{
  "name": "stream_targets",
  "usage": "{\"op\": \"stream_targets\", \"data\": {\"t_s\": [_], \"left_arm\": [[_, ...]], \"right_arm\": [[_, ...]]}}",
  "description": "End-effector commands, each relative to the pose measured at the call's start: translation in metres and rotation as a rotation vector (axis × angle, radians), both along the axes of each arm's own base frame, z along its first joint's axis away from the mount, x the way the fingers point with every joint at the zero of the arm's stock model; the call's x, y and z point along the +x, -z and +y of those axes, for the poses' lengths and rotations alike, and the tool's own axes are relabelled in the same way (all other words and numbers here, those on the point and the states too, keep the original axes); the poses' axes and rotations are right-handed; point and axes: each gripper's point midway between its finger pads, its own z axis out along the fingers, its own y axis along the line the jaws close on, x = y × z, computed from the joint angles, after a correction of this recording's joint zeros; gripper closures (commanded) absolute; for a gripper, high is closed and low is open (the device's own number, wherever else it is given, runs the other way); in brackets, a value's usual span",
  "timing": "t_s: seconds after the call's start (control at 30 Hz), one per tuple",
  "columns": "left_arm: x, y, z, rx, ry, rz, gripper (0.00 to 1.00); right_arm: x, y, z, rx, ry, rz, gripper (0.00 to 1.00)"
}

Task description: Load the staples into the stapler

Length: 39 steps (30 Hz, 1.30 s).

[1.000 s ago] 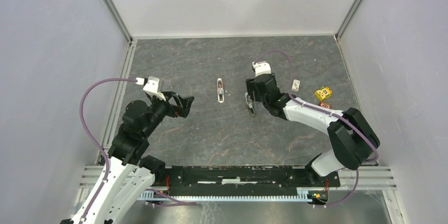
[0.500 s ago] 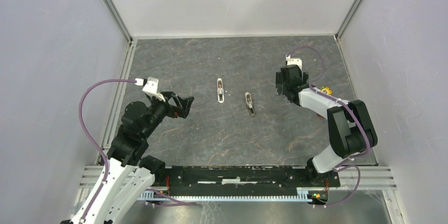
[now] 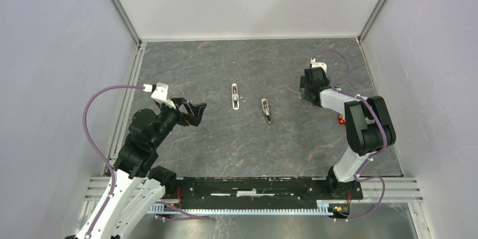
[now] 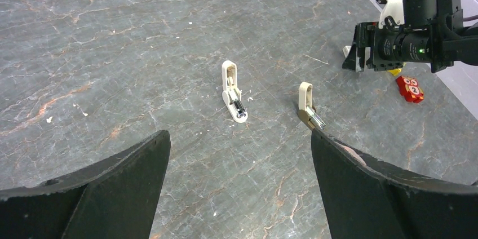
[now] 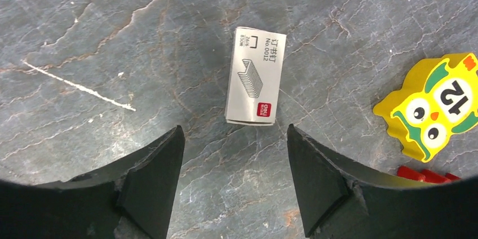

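The staples' small whitish box (image 5: pixel 255 75) with a red mark lies flat on the dark table, just ahead of my right gripper (image 5: pixel 234 128), which is open with nothing between its fingers. In the top view that gripper (image 3: pixel 307 90) hides the box. A white stapler (image 3: pixel 235 96) and a tan one (image 3: pixel 266 110) lie apart at mid table, both also in the left wrist view (image 4: pixel 233 91) (image 4: pixel 310 113). My left gripper (image 4: pixel 239 137) hangs wide open well short of them, at the left (image 3: pixel 194 113). A thin pale strip (image 5: pixel 79 85) lies left of the box.
A yellow owl-face cube (image 5: pixel 437 106) sits right of the box, with a red cube (image 5: pixel 425 174) beside it, also seen in the left wrist view (image 4: pixel 410 88). Grey walls close in the table on three sides.
My right gripper left the tan stapler at mid table and swung right to hover over the staples box. The tan stapler stays where it lay. The left arm has not moved.
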Motion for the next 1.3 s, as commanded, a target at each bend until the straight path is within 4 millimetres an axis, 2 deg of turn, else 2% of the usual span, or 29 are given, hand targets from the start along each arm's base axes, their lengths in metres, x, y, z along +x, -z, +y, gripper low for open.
{"op": "stream_targets", "data": {"t_s": [0.0, 0.33, 0.53, 0.63, 0.83, 1.17, 1.27], "left_arm": [[0.001, -0.007, 0.005, 0.057, -0.005, -0.047, 0.0], [0.001, -0.006, 0.005, 0.063, -0.006, -0.045, 0.0], [0.002, -0.006, 0.005, 0.067, -0.006, -0.047, 0.0], [0.002, -0.005, 0.005, 0.068, -0.006, -0.045, 0.0], [0.001, -0.005, 0.005, 0.069, -0.006, -0.046, 0.0], [0.001, -0.006, 0.006, 0.069, -0.006, -0.05, 0.0], [0.001, -0.006, 0.006, 0.069, -0.006, -0.049, 0.0]], "right_arm": [[0.017, -0.006, 0.001, 0.056, 0.021, -0.061, 0.28], [0.031, 0.006, -0.01, 0.077, 0.035, -0.058, 0.4], [0.031, 0.011, -0.014, 0.079, 0.033, -0.049, 0.41], [0.033, 0.012, -0.015, 0.078, 0.023, -0.054, 0.42], [0.034, 0.013, -0.02, 0.079, 0.022, -0.055, 0.5], [0.038, 0.013, -0.027, 0.101, 0.017, -0.064, 0.51], [0.038, 0.013, -0.026, 0.109, -0.002, -0.068, 0.55]]}}
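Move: The staples box lies about 3 cm ahead of the right hand, 2 cm to its right and 2 cm below. The yellow block is some 12 cm to the right of the box and 3 cm nearer the base; the red block is about 12 cm right of the box and 11 cm nearer. The box lies roughly 20 cm ahead of the left hand, 44 cm to its right and 26 cm lower. The right hand eases about 3 cm forward, 2 right and 1 down, fingers closing onto the staples box's sides. ##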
